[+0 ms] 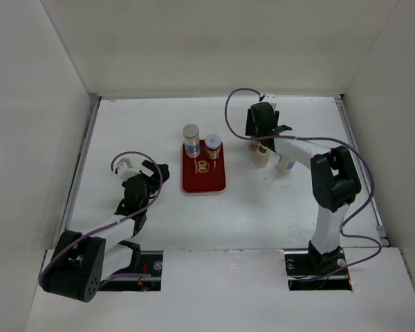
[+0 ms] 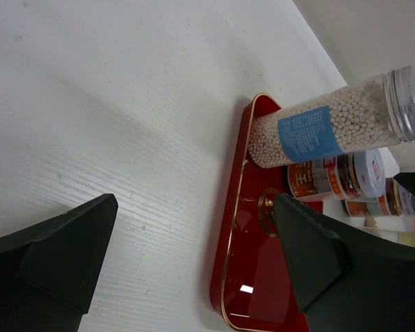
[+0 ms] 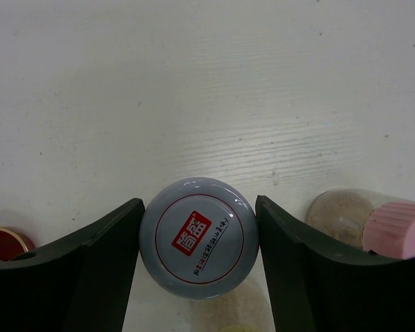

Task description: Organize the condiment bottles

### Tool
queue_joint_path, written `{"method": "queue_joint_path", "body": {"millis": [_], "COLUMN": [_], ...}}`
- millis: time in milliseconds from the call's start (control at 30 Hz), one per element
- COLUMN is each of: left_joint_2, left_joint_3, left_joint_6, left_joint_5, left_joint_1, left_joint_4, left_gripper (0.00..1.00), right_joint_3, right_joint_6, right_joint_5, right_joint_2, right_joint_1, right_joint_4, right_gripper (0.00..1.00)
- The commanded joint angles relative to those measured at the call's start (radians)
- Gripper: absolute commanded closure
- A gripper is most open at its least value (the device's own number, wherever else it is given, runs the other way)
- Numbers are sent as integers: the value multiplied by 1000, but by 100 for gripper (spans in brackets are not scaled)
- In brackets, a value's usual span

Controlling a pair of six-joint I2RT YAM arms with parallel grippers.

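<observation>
A tall bottle with a blue label [image 1: 191, 138] and a short red-labelled jar [image 1: 213, 146] stand at the far end of the dark-red tray [image 1: 203, 181]. My right gripper [image 1: 257, 137] hangs over a group of bottles to the tray's right. In the right wrist view its fingers [image 3: 107, 256] press both sides of a silver-capped bottle [image 3: 198, 235], seen from above. A pink-capped bottle [image 3: 394, 228] is just to its right. My left gripper [image 2: 194, 204] is open and empty, near the tray's [image 2: 249, 277] left edge, facing the tall bottle [image 2: 332, 128].
Two more bottles [image 1: 261, 155] [image 1: 285, 164] stand beside the right gripper, close to its forearm. White walls enclose the table on three sides. The left arm lies low at the table's left, about a hand's width from the tray.
</observation>
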Motion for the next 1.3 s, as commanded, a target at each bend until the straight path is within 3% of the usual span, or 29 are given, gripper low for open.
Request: {"method": "queue_joint_path", "body": {"millis": [0,200,700,933,1267], "left_joint_2": [-11,-30,-27,-69,-63], "left_joint_3": [5,-1,1,-12,-13], "left_joint_6": [-5,-4,-4,-4,-4], "left_joint_5": [4,-8,-13,-17,4], "left_joint_1": [5,10,7,14,14], "left_joint_4": [47,46,47,40,38], "left_gripper": [0,0,0,0,0], "right_joint_3": [5,-64,-168,-79,65], "right_joint_6": [37,31,-20,-20,-61], "right_joint_5": [-60,-92,-118,-138,-72], "right_joint_2": [-63,-207,-388,-243,-8], "right_joint_1": [3,26,342,472,491], "right_joint_4": [109,316,330,343,392], "right_gripper": [45,45,45,45,44]}}
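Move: The right hand already grips the grey-lidded jar; the red tray it is bound for has its middle about 22 cm left, 13 cm back and 5 cm lower. In the tray, the bead bottle stands roughly 25 cm left and 4 cm back of the hand, the white-lidded jar 17 cm left and 6 cm back. The yellow-capped bottle is 7 cm back, 3 cm right. From the left hand the tray lies about 17 cm right, 4 cm ahead. Right hand lifts the gripped jar, swings it about 26 cm left and 12 cm back, then lowers it into the tray. ##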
